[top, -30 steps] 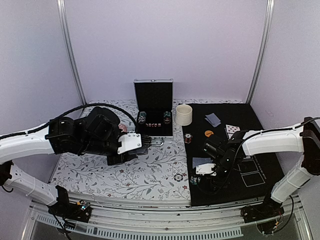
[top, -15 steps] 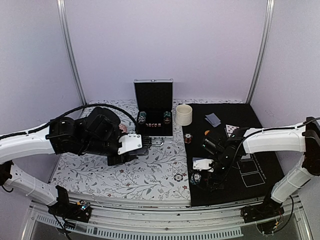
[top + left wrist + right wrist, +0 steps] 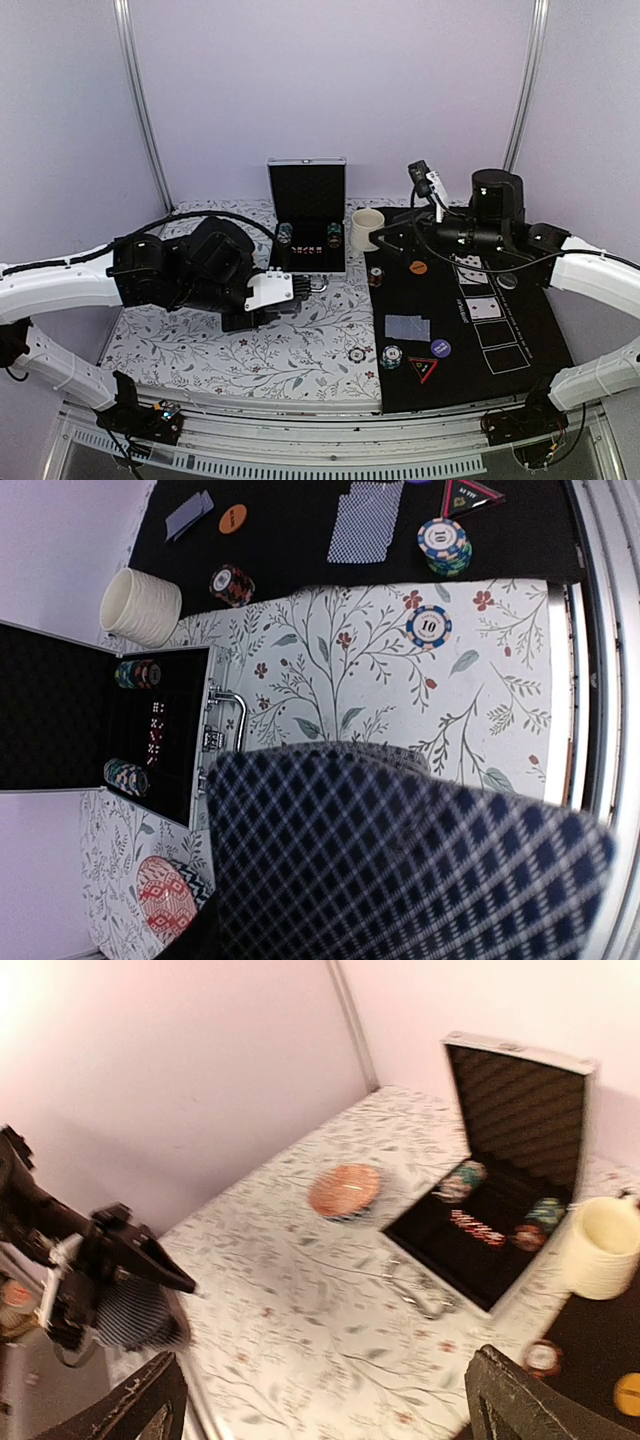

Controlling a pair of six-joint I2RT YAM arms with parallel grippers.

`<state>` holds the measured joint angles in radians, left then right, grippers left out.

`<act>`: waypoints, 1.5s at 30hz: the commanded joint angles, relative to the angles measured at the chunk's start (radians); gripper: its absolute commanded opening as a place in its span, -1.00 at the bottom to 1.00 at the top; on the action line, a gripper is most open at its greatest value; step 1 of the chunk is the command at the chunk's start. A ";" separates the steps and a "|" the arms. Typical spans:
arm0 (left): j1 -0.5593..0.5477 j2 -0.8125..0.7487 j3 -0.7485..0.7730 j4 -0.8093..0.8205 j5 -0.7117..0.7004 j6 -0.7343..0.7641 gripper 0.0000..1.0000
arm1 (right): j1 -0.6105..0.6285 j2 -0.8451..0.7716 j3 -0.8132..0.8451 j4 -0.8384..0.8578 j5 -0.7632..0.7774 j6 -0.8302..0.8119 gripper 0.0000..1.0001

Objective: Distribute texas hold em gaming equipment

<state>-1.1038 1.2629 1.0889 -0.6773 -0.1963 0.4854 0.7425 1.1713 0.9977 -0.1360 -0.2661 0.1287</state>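
My left gripper [image 3: 274, 290] hovers over the floral cloth, shut on a deck of playing cards [image 3: 400, 860] whose blue-diamond back fills the lower left wrist view. My right gripper [image 3: 388, 240] is raised near the cream cup [image 3: 367, 229], open and empty, its fingers [image 3: 140, 1405] spread wide. On the black mat lie a face-down card [image 3: 407, 327], a chip stack [image 3: 392, 356], the triangle marker [image 3: 422, 367], a dark blue disc [image 3: 440, 348], an orange disc [image 3: 418, 267] and another chip stack [image 3: 376, 277]. One chip [image 3: 357, 355] lies on the cloth.
An open black case [image 3: 307, 215] with chips stands at the back of the cloth. The pink ribbed dish [image 3: 344, 1190] sits left of it. White-faced cards [image 3: 483, 307] lie on the mat's printed boxes. The table's front rail [image 3: 600, 680] runs close by.
The right arm has lifted off the near mat and swung back toward the cup, its gripper opening wide. A chip stack, triangle marker and blue disc now show there. The left arm barely shifted.
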 commanded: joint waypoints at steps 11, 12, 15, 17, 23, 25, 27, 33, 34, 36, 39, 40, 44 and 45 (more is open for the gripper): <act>-0.005 0.038 0.062 0.042 -0.028 0.016 -0.17 | 0.127 0.437 0.077 0.510 -0.523 0.712 0.95; -0.005 0.038 0.060 0.043 -0.032 0.017 -0.17 | 0.132 0.446 0.075 0.514 -0.526 0.713 0.95; -0.004 0.040 0.060 0.048 -0.035 0.021 -0.17 | 0.149 0.470 0.077 0.524 -0.549 0.715 0.95; -0.004 0.042 0.063 0.050 -0.037 0.021 -0.17 | 0.158 0.485 0.079 0.527 -0.554 0.718 0.95; -0.004 0.046 0.063 0.065 -0.036 0.025 -0.17 | 0.175 0.540 0.114 0.532 -0.579 0.723 0.95; -0.004 0.046 0.063 0.067 -0.034 0.025 -0.17 | 0.179 0.558 0.133 0.532 -0.591 0.722 0.90; -0.005 0.047 0.062 0.069 -0.031 0.028 -0.17 | 0.182 0.568 0.145 0.533 -0.598 0.720 0.82; -0.005 0.050 0.060 0.074 -0.030 0.033 -0.18 | 0.183 0.594 0.160 0.542 -0.619 0.728 0.45; -0.004 0.052 0.059 0.076 -0.032 0.033 -0.18 | 0.184 0.597 0.164 0.540 -0.620 0.730 0.39; -0.005 0.050 0.057 0.080 -0.038 0.035 -0.18 | 0.184 0.603 0.170 0.540 -0.625 0.730 0.29; -0.005 0.049 0.054 0.089 -0.042 0.037 -0.18 | 0.185 0.606 0.175 0.539 -0.633 0.732 0.13; -0.005 0.050 0.054 0.091 -0.042 0.038 -0.18 | 0.185 0.607 0.176 0.538 -0.638 0.732 0.02; -0.004 0.055 0.054 0.092 -0.040 0.040 -0.18 | 0.185 0.605 0.180 0.533 -0.657 0.726 -0.49; -0.004 0.056 0.053 0.092 -0.038 0.039 -0.16 | 0.185 0.602 0.181 0.531 -0.660 0.720 -0.58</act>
<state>-1.1065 1.3098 1.1275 -0.6186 -0.2260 0.5167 0.9150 1.7744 1.1400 0.3645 -0.8730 0.8604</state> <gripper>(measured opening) 0.413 0.281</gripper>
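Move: The card deck, held in the left fingers, sticks out about 3 cm to the right of the left hand point, 2 cm ahead and 1 cm below. From the right hand it lies roughly 18 cm to the left, 7 cm back and 9 cm lower. On the table about 27 cm below the right hand, the red chip stack is some 15 cm straight ahead. The white cup stands 24 cm ahead and 2 cm left, and the case 24 cm ahead and 20 cm left. The deck stays gripped by the left hand, which eases about 2 cm right and forward, while the right hand sweeps left some 16 cm to its free end, also dropping and drawing back about 7 cm each. It tips steeply downward and turns counter-clockwise, quickly at first, then creeping in; its wide-open fingers finally close most of the way around the cards' edge. ##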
